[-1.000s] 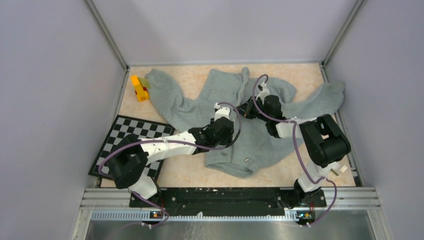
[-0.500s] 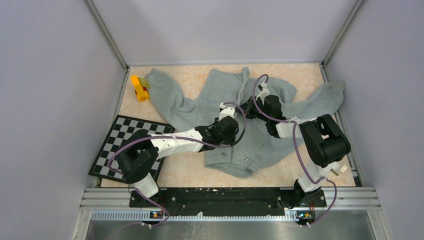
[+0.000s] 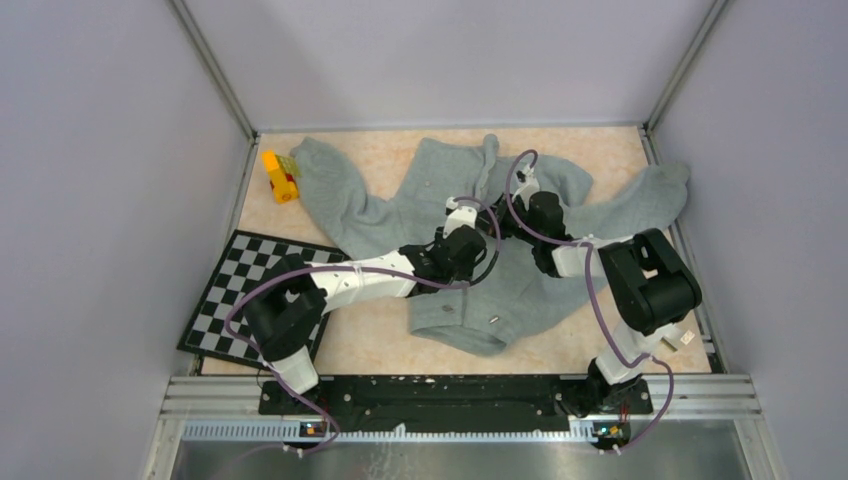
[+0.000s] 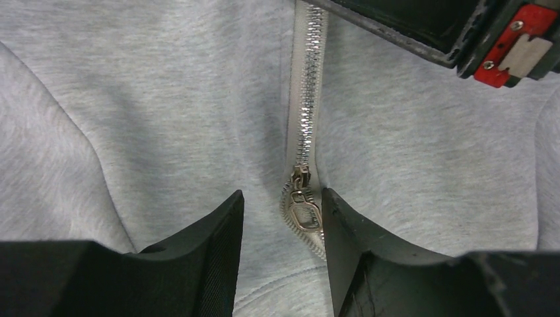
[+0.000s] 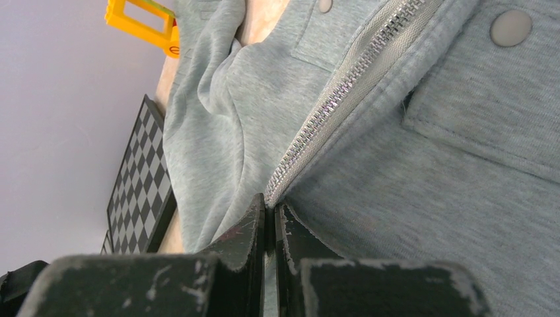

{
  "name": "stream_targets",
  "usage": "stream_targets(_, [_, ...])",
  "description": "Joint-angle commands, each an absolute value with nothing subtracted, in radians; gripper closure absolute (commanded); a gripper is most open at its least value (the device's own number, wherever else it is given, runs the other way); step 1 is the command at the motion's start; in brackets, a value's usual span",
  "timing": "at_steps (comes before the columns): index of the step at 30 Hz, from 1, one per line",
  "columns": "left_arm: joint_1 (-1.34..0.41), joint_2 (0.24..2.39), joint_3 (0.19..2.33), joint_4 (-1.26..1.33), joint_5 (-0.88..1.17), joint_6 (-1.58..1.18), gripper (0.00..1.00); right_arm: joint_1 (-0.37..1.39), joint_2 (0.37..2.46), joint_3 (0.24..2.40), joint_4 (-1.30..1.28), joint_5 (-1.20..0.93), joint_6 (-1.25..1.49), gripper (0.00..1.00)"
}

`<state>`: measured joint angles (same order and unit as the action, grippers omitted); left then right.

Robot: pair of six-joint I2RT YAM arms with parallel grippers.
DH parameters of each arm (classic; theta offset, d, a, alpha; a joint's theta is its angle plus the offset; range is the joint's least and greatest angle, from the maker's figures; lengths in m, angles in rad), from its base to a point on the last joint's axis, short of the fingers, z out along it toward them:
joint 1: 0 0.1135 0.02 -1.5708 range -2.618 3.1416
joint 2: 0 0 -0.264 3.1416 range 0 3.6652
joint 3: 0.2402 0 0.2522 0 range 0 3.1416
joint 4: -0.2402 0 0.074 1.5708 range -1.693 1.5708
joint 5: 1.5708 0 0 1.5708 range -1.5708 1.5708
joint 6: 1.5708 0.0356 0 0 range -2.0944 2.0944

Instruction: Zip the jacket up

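The grey jacket [image 3: 445,185] lies spread on the table with its collar toward the front. In the left wrist view its metal zipper [image 4: 307,112] runs up the middle, and the slider with its pull tab [image 4: 302,212] sits low on it. My left gripper [image 4: 282,201] is open, its fingers either side of the pull tab, which lies nearer the right finger [image 4: 343,231]. It hangs over the jacket's centre front [image 3: 472,225]. My right gripper [image 5: 271,208] is shut on the jacket's zipper edge a little farther up [image 3: 497,222].
A yellow toy [image 3: 280,176] lies at the back left by one sleeve. A black-and-white chessboard [image 3: 255,290] sits at the front left, beneath the left arm. Grey walls close in the table on three sides. A metal rail [image 3: 460,390] runs along the near edge.
My left arm has reached farther right and back over the jacket, bringing its gripper closer to the right gripper. Its jaws have narrowed slightly. The right arm has stayed put.
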<state>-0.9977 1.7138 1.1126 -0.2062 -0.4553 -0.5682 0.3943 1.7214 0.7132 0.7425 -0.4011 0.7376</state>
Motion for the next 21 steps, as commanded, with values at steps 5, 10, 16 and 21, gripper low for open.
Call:
stream_targets(5, [-0.996,1.713,1.138,-0.234,-0.482,-0.538,0.48,0.393,1.69,0.718,0.829,-0.446,0.752,1.0])
stream_targets(10, [-0.996,1.762,1.192,-0.288,-0.476,-0.534,0.56,0.394,1.689,0.718,0.825,-0.445,0.753,1.0])
stream_targets(16, [-0.995,1.755,1.181,-0.288,-0.443,-0.524,0.74,0.393,1.688,0.719,0.83,-0.448,0.754,1.0])
stream_targets(21, [-0.995,1.771,1.187,-0.3,-0.436,-0.533,0.76,0.393,1.685,0.719,0.831,-0.449,0.756,1.0])
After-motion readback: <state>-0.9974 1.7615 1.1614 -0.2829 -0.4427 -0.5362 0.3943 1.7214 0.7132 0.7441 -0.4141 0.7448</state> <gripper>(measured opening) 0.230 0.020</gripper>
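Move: The zipper pull hangs from its slider about 2 cm below the left hand point and 1 cm to its right, level with it fore and aft. The right gripper, pinching the closed zip's edge, is some 8 cm ahead, 4 cm to the right and 2 cm higher. Nearer the base lie two metal hem tags, one about 10 cm back and 4 cm left, the other 12 cm back and 5 cm right. From the right hand the pull lies some 8 cm back, 3 cm left and 4 cm below. The left hand first eases less than 1 cm to its left, then comes back right while sinking about 1.5 cm in all onto the zipper pull, its left side rolling up some 5 degrees and its half-open fingers closing to roughly half their gap around the pull tab, the right-hand finger coming up against the tab. The right hand stays in place and keeps its shut grip on the zip's edge farther out, holding the fabric for the left hand. ##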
